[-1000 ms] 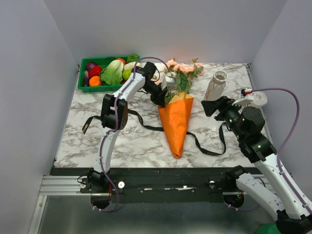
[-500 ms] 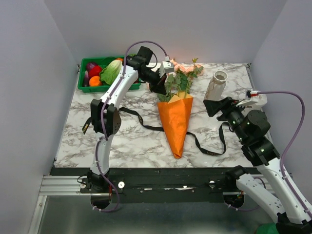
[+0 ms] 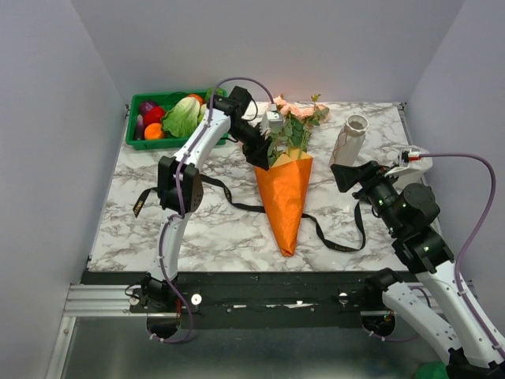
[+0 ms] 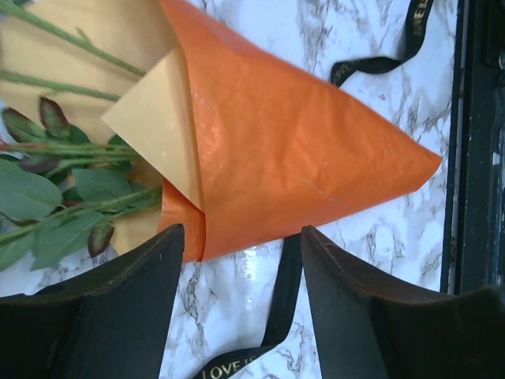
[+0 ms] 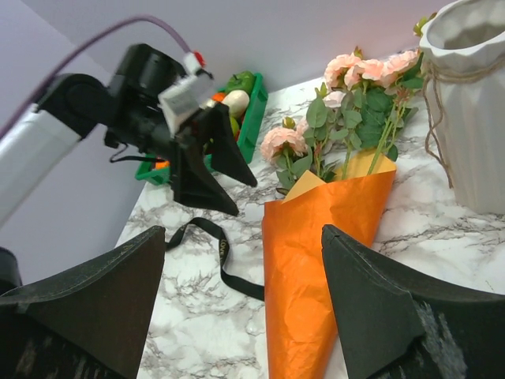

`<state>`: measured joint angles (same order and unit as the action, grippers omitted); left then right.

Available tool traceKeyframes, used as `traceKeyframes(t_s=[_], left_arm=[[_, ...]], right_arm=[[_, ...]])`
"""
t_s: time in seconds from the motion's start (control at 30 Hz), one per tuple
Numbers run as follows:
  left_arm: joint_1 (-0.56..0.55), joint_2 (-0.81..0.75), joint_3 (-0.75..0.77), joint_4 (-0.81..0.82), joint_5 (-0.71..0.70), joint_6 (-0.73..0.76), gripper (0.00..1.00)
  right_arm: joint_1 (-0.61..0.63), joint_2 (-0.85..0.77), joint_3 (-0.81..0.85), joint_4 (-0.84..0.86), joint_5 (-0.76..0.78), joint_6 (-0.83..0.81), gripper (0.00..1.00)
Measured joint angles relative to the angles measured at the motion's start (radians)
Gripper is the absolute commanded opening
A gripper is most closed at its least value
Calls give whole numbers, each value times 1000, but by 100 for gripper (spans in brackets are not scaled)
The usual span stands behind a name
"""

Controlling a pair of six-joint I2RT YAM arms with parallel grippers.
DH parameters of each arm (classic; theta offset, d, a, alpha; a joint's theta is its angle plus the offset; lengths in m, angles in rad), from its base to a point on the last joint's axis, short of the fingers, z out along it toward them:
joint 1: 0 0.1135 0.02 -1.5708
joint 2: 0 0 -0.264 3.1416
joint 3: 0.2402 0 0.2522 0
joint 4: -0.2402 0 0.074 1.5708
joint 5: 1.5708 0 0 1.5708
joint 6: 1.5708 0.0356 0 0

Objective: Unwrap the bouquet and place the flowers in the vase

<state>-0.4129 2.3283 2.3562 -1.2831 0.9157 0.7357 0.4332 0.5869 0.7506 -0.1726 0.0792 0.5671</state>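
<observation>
The bouquet lies in the middle of the table: an orange paper cone (image 3: 286,193) with its tip toward the near edge. The flowers (image 3: 296,114), pink roses on green stems, stick out of its far end. A black ribbon (image 3: 225,195) trails loose under the cone to both sides. My left gripper (image 3: 264,154) hangs open at the left edge of the cone's mouth, with nothing between its fingers. From the left wrist I see the cone (image 4: 300,150), the stems (image 4: 71,197) and the ribbon (image 4: 284,276). The vase (image 3: 349,138) stands right of the roses. My right gripper (image 3: 351,178) is open just in front of it.
A green basket (image 3: 158,118) of plastic vegetables sits at the back left corner. In the right wrist view the vase (image 5: 469,103) stands close at the right, the cone (image 5: 323,260) lies ahead and the left gripper (image 5: 209,166) hovers beside the roses (image 5: 355,71). Grey walls enclose the table.
The left gripper's jaws have gone from nearly shut to open. It rose from the cone's mouth toward the back, then came partway back down beside it. The right arm barely shifted.
</observation>
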Motion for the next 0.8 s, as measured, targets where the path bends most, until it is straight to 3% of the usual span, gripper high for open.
traceKeyframes(t_s=[0.17, 0.8], left_arm=[[0, 84, -6, -21, -18, 9, 71], [-9, 135, -3, -14, -17, 34, 66]], right_arm=[[0, 0, 0, 1, -11, 0, 87], [0, 25, 0, 16, -45, 8, 87]])
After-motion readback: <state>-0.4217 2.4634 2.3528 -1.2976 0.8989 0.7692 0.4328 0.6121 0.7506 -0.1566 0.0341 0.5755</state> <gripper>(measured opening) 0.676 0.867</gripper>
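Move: The upper left edge of the orange wrap lies almost straight below the left hand, about 10 cm down and some 3 cm to its right. The flower heads are about 18 cm ahead and 8 cm right of that hand, the vase about 25 cm right and 3 cm ahead, and the loosened black ribbon passes some 10 cm left and 9 cm back. From the right hand, that wrap edge is roughly 14 cm ahead, 19 cm left and 24 cm down. The left hand, empty and pointing right and down, sinks nearly straight down towards the upper left edge of the orange wrap: a quick drop of about 4.5 cm, a short pause at that height, then some 2 cm more. Its wrist turns only slightly, tipping the fingers a touch steeper, and the fingers stay well open, ending close to the paper's corner, though contact can't be seen. ##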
